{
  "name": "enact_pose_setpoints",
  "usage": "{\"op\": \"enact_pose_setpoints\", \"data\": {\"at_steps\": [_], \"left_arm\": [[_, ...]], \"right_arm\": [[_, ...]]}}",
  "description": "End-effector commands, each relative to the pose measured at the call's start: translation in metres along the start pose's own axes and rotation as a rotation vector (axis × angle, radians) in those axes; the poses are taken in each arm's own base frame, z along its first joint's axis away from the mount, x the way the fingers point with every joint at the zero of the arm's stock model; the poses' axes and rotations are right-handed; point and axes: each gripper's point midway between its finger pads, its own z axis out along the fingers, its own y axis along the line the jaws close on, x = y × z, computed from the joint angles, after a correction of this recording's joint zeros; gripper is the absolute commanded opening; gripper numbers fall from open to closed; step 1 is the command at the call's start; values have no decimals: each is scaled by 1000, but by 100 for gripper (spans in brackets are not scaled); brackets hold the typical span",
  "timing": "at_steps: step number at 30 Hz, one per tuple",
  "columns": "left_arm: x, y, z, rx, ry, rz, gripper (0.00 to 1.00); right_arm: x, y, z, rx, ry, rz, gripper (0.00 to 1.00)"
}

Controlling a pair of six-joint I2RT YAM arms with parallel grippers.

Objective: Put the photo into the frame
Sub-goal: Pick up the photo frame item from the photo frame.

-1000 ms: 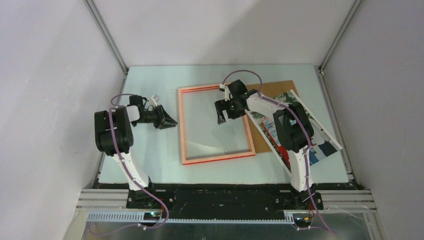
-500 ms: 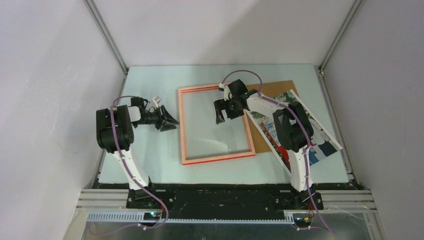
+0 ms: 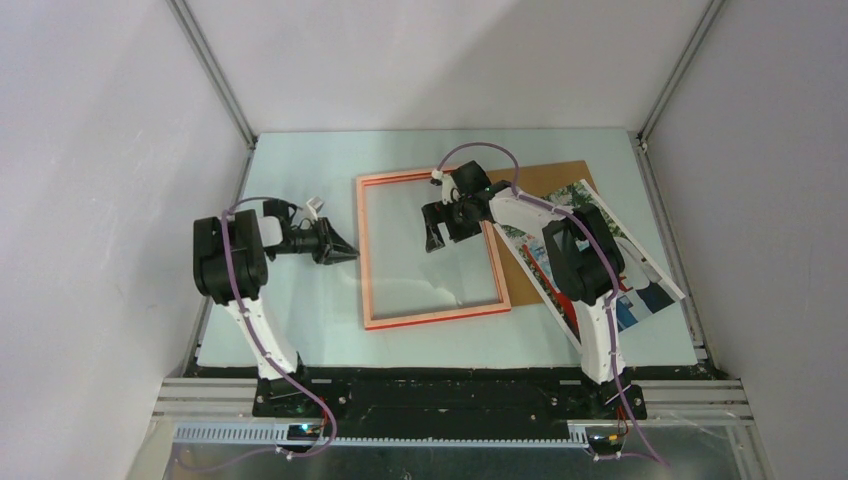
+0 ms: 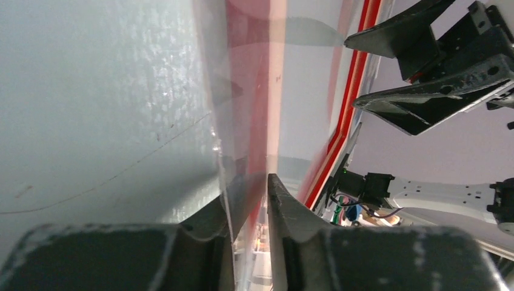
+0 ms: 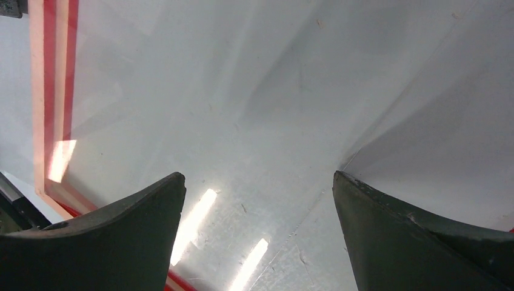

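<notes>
The frame (image 3: 430, 316) lies flat mid-table, pale orange-pink side up with a red edge and a clear pane inside it. My left gripper (image 3: 348, 252) sits at the frame's left rail. In the left wrist view its jaws (image 4: 248, 185) stand narrow, with the clear pane's edge running in between them. My right gripper (image 3: 436, 240) hangs open over the pane, and nothing lies between its fingers (image 5: 256, 179). The photo (image 3: 645, 280) lies picture side up at the right, partly hidden under the right arm.
A brown backing board (image 3: 555, 178) lies under the photo's far corner, just right of the frame. Grey walls and metal posts close in the table on three sides. The frame's rail (image 5: 51, 91) shows at the left of the right wrist view.
The left jaws widened briefly, then narrowed again on the clear pane's edge at the frame's left rail, tilting slightly. The right gripper drifted a little left over the pane. Frame and photo stayed put.
</notes>
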Motion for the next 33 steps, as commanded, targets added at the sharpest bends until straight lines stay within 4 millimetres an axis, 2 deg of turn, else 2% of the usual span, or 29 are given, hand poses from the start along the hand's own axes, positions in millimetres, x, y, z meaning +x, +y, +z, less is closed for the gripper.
{"op": "enact_pose_setpoints", "data": {"at_steps": [1, 9, 12, 14, 24, 33], "left_arm": [[-3, -7, -8, 48, -20, 41, 19], [-8, -6, -22, 48, -63, 37, 7], [-8, -10, -24, 56, -66, 41, 1], [-9, -15, -26, 68, -70, 46, 0], [-17, -74, -49, 192, -103, 139, 0], [-11, -115, -60, 238, -95, 115, 0]], "right_arm": [[8, 5, 8, -29, 37, 17, 95], [4, 1, 3, -23, 22, 19, 95], [1, 3, -2, -17, 12, 10, 96], [-3, 3, -7, -5, -3, -2, 97], [-45, 11, -68, 99, -163, -136, 100], [-62, 5, -94, 196, -233, -201, 99]]}}
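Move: The transparent sheet's left edge is already between the left gripper's half-closed fingers; the sheet's middle lies about 16 cm to that hand's right, nearly level fore and aft, 2 cm lower. The frame's middle is some 17 cm to its right and 1 cm ahead. From the wide-open right gripper, low over the sheet, the sheet's middle is about 4 cm left and 1 cm back, with the brown board roughly 21 cm right and 2 cm ahead. Shut the left gripper on the bowed-up edge of the transparent sheet, easing about 1 cm to the left as the fingers close, then raise the pinched edge straight up some 9 cm above the frame's left bar. As it rises, lift the right gripper, still wide open, about 8 cm off the sheet, drifting slightly right and tilting its fingertips forward and up. ##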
